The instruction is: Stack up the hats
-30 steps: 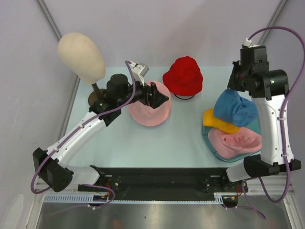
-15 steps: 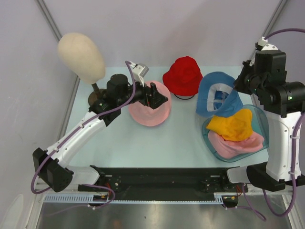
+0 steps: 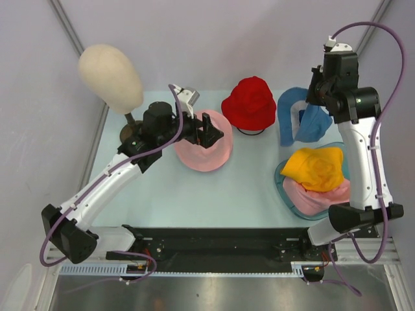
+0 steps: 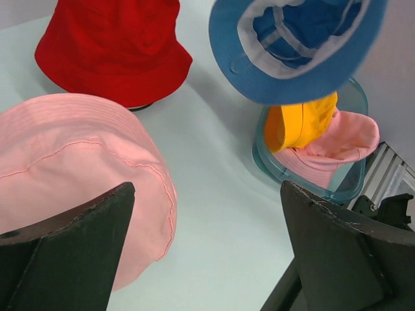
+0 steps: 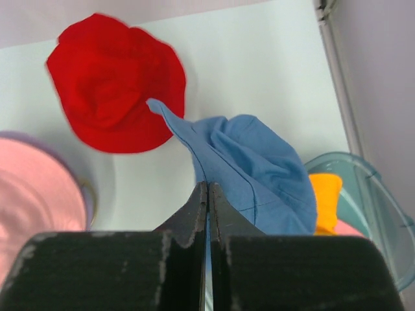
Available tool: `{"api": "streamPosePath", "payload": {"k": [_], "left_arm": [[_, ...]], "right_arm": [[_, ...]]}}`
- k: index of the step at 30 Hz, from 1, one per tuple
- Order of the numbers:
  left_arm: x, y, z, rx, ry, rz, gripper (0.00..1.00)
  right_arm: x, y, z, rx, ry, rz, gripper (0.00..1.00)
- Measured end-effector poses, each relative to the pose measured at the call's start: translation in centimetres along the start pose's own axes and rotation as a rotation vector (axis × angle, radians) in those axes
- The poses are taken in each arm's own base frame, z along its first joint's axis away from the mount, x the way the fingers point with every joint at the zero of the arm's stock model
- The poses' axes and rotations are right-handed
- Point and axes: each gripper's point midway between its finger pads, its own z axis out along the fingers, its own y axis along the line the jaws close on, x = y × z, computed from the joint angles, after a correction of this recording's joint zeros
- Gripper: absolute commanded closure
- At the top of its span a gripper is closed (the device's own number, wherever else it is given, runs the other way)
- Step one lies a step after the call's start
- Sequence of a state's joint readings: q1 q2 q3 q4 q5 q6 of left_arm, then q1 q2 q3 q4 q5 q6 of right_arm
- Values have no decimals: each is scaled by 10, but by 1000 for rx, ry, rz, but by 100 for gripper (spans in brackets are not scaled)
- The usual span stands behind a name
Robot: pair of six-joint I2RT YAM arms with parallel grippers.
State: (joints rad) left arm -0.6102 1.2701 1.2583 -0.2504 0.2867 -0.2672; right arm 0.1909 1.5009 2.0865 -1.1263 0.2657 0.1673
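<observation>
My right gripper (image 5: 207,189) is shut on the brim of the blue hat (image 5: 256,165), which hangs in the air (image 3: 297,121) between the red hat (image 3: 249,103) and the tray. An orange hat (image 3: 314,167) lies on a pink hat (image 3: 319,195) inside the teal tray (image 3: 283,188). Another pink hat (image 3: 204,154) sits left of the red one, with a lilac edge (image 5: 26,137) showing beneath it. Over this pink hat my left gripper (image 3: 209,129) stands wide open, holding nothing (image 4: 207,249).
A beige mannequin head (image 3: 110,76) on a stand rises at the back left corner. The table's right rail (image 5: 337,71) runs close to the tray. Bare table surface (image 3: 246,188) lies in front of the red and pink hats.
My right gripper has lifted the blue hat off the tray pile and carried it back and left, uncovering the orange hat. The left arm has hardly moved.
</observation>
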Motion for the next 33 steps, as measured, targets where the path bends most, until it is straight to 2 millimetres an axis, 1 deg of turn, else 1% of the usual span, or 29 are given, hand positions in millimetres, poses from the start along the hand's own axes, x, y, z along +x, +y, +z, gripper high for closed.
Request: {"api": "streamPosePath", "payload": {"k": [2,7,10,13,15,17,18,19,21,23,26,28,30,33], "left_arm": [[-2,1,-2,-9,-7,1,0],[-9,6,-12,-35,-28,8,0],[-12,10,-19,-54,-41,6,0],[-12,15,-26,-74,-52,4,0],[-11,19,-29,-87,-56,2,0],[-8,22,-32,-96,-53,-2,0],[-6,23,-34,-101,-48,-5,0],[-4,25,-35,-107,-44,-8,0],[-1,28,-37,-118,-39,-11,0],[1,31,-39,-129,-39,-14,0],[3,35,-44,-147,-44,-16,0],[4,36,-48,-155,-49,-18,0],[7,37,-52,-161,-51,-24,0],[10,38,-53,-166,-50,-29,0]], "right_arm": [[-5,-5,14,28,-11,-6,100],[-22,-14,58,110,-36,-25,100],[-34,-9,87,128,-64,-38,100],[-43,5,112,125,-88,-46,100],[-53,21,130,113,-121,-49,100],[-59,38,144,101,-145,-51,100],[-63,45,148,95,-160,-52,100],[-66,57,154,86,-179,-54,100],[-68,77,163,60,-200,-61,100],[-64,97,166,29,-208,-76,100],[-60,128,165,-22,-232,-109,100],[-54,156,161,-68,-253,-142,100],[-41,181,160,-109,-258,-199,100],[-19,209,160,-155,-250,-283,100]]}}
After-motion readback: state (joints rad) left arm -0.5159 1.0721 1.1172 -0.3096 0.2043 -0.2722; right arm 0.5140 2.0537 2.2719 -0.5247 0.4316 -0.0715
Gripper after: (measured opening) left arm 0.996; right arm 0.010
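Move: The right hand already pinches the blue hat. From it the red hat on its stand lies about 14 cm ahead, 15 cm to the left and 18 cm below. The pink hat is level with it fore and aft, some 34 cm left and 20 cm below; the yellow hat in the tub is roughly 10 cm back, 4 cm right and 32 cm below. From the empty left hand, the red hat is around 20 cm ahead, 13 cm right and 12 cm below. Right hand swings the blue hat 18 cm forward, then 20 left towards the red; the other edges left. ##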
